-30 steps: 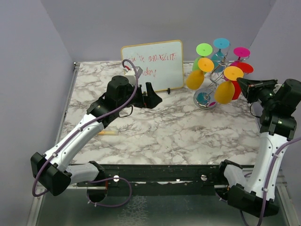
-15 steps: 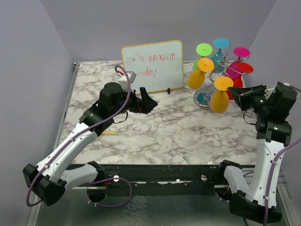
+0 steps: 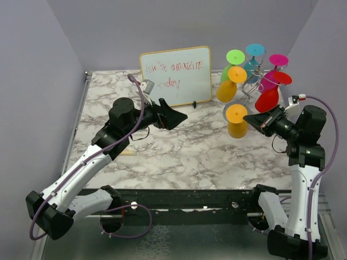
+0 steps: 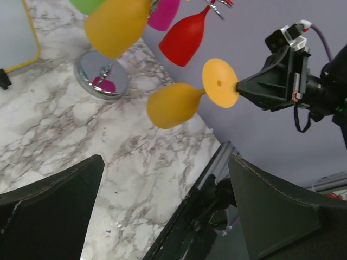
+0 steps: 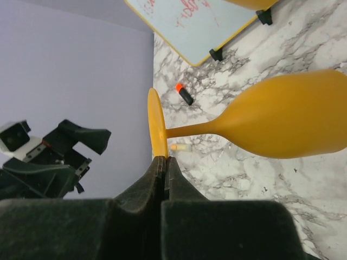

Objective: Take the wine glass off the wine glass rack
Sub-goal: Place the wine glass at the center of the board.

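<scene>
The wine glass rack (image 3: 250, 88) stands at the back right, with several coloured glasses hanging on it; its shiny round base shows in the left wrist view (image 4: 100, 76). My right gripper (image 3: 254, 119) is shut on the rim of the foot of an orange wine glass (image 3: 237, 129). It holds the glass in the air, upside down, apart from the rack and in front of it. The right wrist view shows the fingertips (image 5: 157, 168) pinching the foot, with the bowl (image 5: 293, 122) to the right. My left gripper (image 3: 181, 115) is open and empty above the table, facing the glass (image 4: 173, 105).
A whiteboard (image 3: 176, 75) with red writing stands at the back centre. An orange and black marker (image 5: 184, 93) lies near it. A small yellow piece (image 3: 126, 153) lies on the marble table (image 3: 179, 157) at the left. A second orange glass (image 4: 116, 24) and a red one (image 4: 187, 38) hang on the rack.
My right gripper has drawn the orange glass off the rack, left and toward the front. My left gripper has turned a little.
</scene>
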You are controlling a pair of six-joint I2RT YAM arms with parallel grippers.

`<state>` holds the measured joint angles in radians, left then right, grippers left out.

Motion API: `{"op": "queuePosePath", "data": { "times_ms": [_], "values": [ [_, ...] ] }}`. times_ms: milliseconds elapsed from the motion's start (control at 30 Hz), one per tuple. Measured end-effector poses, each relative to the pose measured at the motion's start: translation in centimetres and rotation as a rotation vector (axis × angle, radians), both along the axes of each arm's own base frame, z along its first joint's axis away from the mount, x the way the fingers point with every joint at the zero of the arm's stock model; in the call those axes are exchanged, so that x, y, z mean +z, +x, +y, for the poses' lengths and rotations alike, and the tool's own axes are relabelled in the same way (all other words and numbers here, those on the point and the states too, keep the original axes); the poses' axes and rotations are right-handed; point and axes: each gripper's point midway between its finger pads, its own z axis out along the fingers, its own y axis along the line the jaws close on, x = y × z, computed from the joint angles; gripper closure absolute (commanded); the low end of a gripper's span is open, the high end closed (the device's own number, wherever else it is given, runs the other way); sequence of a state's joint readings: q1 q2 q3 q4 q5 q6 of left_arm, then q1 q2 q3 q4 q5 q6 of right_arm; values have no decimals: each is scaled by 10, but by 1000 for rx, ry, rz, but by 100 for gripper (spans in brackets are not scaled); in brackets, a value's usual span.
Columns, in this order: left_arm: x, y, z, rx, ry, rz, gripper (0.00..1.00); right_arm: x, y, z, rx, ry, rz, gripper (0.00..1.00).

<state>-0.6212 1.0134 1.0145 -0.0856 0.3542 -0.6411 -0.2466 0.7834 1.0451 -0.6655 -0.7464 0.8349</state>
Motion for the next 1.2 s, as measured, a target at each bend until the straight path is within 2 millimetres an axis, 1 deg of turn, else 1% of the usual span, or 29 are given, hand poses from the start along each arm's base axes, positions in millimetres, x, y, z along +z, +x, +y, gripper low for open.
{"op": "queuePosePath", "data": {
  "times_ms": [67, 167, 400, 500, 533, 600, 667, 733, 800, 933, 1100, 1200],
  "values": [
    [3, 0, -8, -35, -38, 8, 1, 0, -4, 8, 60, 3, -27, 100],
    [-1, -1, -21, -96, -69, 41, 2, 2, -8, 18, 147, 12, -68, 100],
    [-13, -6, -46, -234, -130, 123, 11, 9, -19, 36, 303, 14, -133, 100],
    [-20, -12, -60, -300, -131, 153, 14, 10, -24, 44, 358, 9, -154, 99],
    [-23, -15, -64, -319, -128, 165, 16, 10, -25, 46, 372, 5, -159, 99],
    [-25, -24, -78, -370, -123, 179, 22, 8, -27, 50, 402, -6, -169, 100],
    [-25, -29, -85, -398, -123, 182, 27, 7, -29, 54, 430, -11, -174, 99],
    [-22, -35, -93, -437, -124, 179, 31, 6, -31, 58, 457, -11, -177, 99],
    [-17, -37, -98, -458, -130, 167, 33, 6, -34, 61, 481, -13, -184, 99],
    [-9, -37, -103, -484, -141, 145, 46, 6, -40, 69, 532, -13, -195, 100],
    [-8, -39, -103, -500, -143, 136, 61, 13, -48, 84, 602, -6, -231, 99],
    [-8, -40, -104, -509, -141, 136, 80, 15, -54, 95, 657, -1, -246, 100]
  ]
}}
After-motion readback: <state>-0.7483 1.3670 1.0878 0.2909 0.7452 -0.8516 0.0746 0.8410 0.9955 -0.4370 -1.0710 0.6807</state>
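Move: The right hand already holds the upside-down yellow wine glass by the edge of its foot, whose middle lies about 3 cm left of and 2 cm ahead of that hand; the open left gripper waits some 26 cm to its left, nearly level. From the left hand the foot is about 23 cm to the right, 3 cm ahead and 2 cm lower. Counting from the right hand, the other yellow glass hangs roughly 13 cm ahead and 4 cm left, the red glass 11 cm ahead and 11 cm right. The right hand keeps its pinch on the foot's edge and carries the hanging glass about 10 cm left and some 5 cm back, away from the rack towards the left gripper, swinging its fingers nearly 40 degrees counter-clockwise and tipping them slightly up. The left hand comes to meet it, moving right and a little back while turning clockwise, then all but stops with its fingers astride the foot's opposite edge and goes on closing them to under half open, one finger coming against the disc. ##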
